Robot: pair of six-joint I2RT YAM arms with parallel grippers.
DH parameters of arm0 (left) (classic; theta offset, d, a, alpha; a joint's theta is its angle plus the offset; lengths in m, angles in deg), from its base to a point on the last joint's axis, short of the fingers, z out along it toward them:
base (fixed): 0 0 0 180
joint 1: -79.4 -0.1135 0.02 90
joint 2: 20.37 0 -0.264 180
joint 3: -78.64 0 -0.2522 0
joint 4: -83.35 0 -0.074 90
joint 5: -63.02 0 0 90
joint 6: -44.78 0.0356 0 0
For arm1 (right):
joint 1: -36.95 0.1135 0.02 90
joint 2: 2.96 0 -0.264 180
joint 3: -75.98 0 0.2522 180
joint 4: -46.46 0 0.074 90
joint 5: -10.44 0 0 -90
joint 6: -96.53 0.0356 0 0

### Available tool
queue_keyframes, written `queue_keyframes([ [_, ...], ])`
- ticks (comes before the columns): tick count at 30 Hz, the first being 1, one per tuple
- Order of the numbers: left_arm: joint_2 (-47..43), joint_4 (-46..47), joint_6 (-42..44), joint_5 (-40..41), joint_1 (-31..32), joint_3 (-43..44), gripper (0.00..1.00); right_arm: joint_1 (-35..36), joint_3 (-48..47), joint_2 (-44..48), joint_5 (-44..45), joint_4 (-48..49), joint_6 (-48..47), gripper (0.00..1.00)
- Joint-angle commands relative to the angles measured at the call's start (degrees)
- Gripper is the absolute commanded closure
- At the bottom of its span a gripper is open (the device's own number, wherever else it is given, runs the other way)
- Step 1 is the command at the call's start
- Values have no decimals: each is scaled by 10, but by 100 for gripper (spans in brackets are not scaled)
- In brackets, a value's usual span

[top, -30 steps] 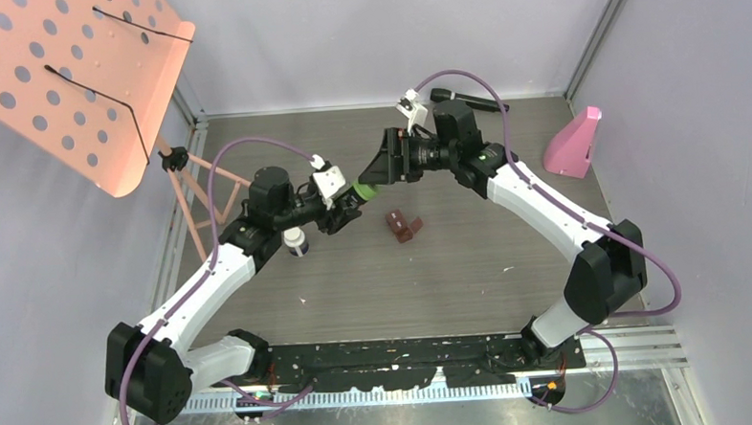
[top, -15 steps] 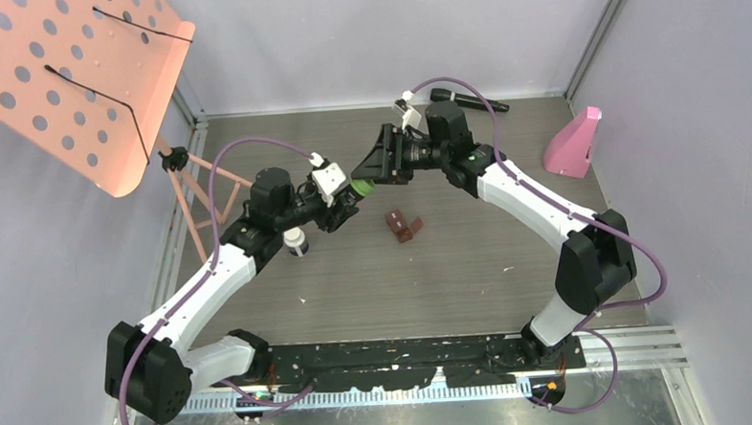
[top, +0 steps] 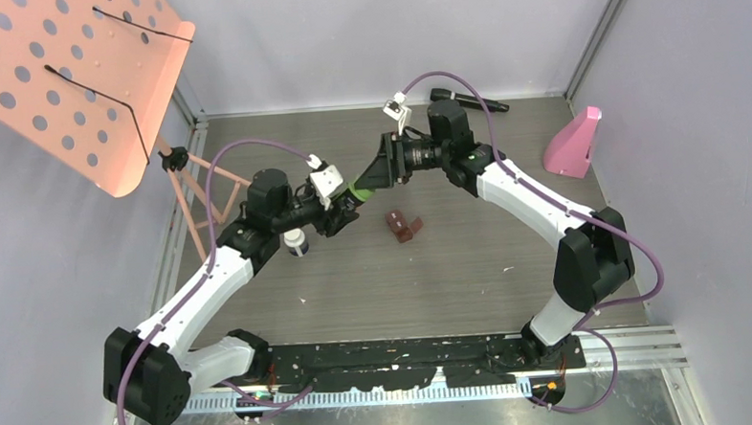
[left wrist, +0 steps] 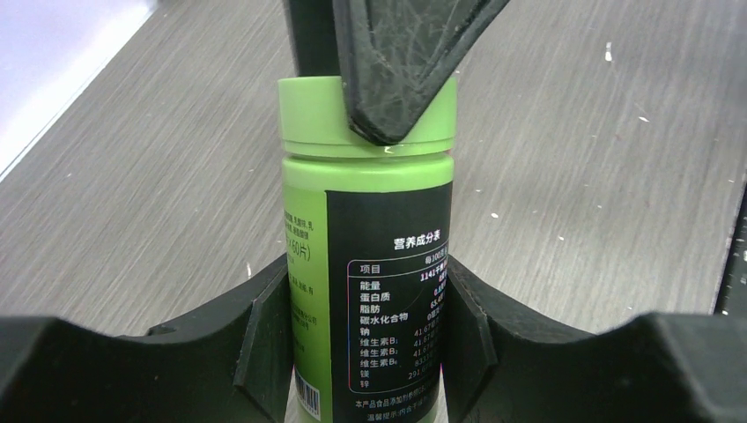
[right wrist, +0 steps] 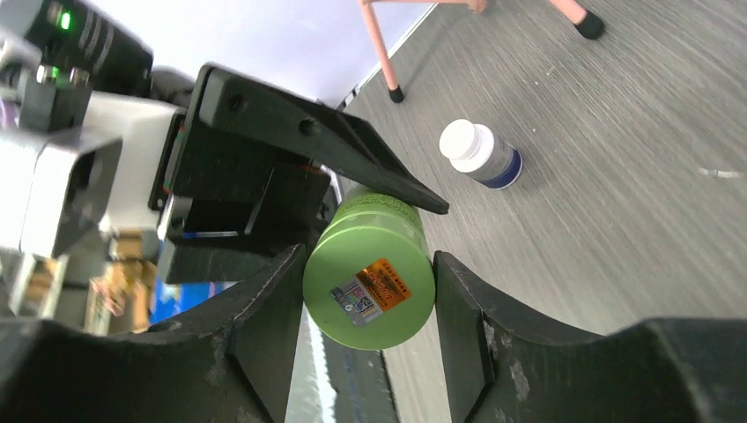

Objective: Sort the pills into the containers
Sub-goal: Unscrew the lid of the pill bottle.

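Observation:
A green bottle [top: 359, 187] with a black label is held off the table between the two arms. My left gripper [left wrist: 366, 330] is shut on its body [left wrist: 366, 220], pads pressed on both sides. My right gripper [right wrist: 368, 264] meets it from the other end, both pads against the sides of the green lid [right wrist: 368, 291], which carries an orange sticker. In the top view the right gripper [top: 369, 177] sits over the cap end. A white bottle [top: 296, 242] stands on the table under the left arm. A small brown case [top: 402, 225] lies near the middle. No loose pills show.
A black microphone [top: 468, 99] lies at the back wall. A pink wedge-shaped object [top: 572, 143] stands at the back right. A salmon perforated music stand [top: 79, 82] leans over the back left, its legs [top: 199, 196] on the table by the left arm.
The right gripper has moved left onto the bottle's cap end and its jaws have narrowed around the lid. The left gripper has kept its hold.

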Motion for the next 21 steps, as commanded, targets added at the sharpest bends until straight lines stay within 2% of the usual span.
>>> queue_keyframes([
  [1,-29,-23,18,-115,3,21,100,0,1,16,-41,62,-177,72],
  [2,-33,-29,21,-135,3,21,100,-2,7,19,-41,73,-204,77],
  [6,-37,-49,29,-195,3,24,100,-7,11,33,-81,96,-257,85],
  [7,-35,-49,27,-206,3,25,100,-7,15,45,-85,101,-276,92],
  [10,-26,-41,20,-230,3,29,100,-7,34,74,-37,87,-306,94],
  [11,-22,-32,16,-225,3,27,100,-8,40,85,-26,84,-310,84],
  [12,-18,-19,13,-216,3,25,100,-8,41,89,-4,73,-309,69],
  [13,-14,-10,13,-199,3,24,100,-8,44,97,9,67,-294,20],
  [14,-11,-1,12,-181,3,22,100,-8,44,100,29,60,-281,8],
  [15,-8,10,13,-158,3,21,100,-8,44,106,36,55,-253,2],
  [17,-3,29,20,-111,3,16,100,-9,48,112,58,53,-185,4],
  [19,7,77,24,-61,4,7,100,-8,52,109,121,44,-107,3],
  [21,20,107,31,-30,7,3,100,-8,48,93,158,3,-46,4],
])
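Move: The green bottle's lid is already between the right fingers, with its middle practically at the right hand point. From the left hand, which grips the bottle's body, the lid lies about 3 cm ahead, 2 cm right and 4 cm above. From the right hand, the brown pill box lies on the table roughly 9 cm right and 4 cm back, and the white bottle some 14 cm left and 6 cm back, both over 20 cm below. Keep the right gripper pinched on the lid and roll it some 25 degrees counter-clockwise, as seen looking onto the lid, while drawing back about 3 cm. Then open wide, let go and pull off upward, forward and to the right. Keep the left grip on the bottle, taking it back nearly 4 cm and slightly right with a small clockwise swing, then ease forward about 1 cm. ##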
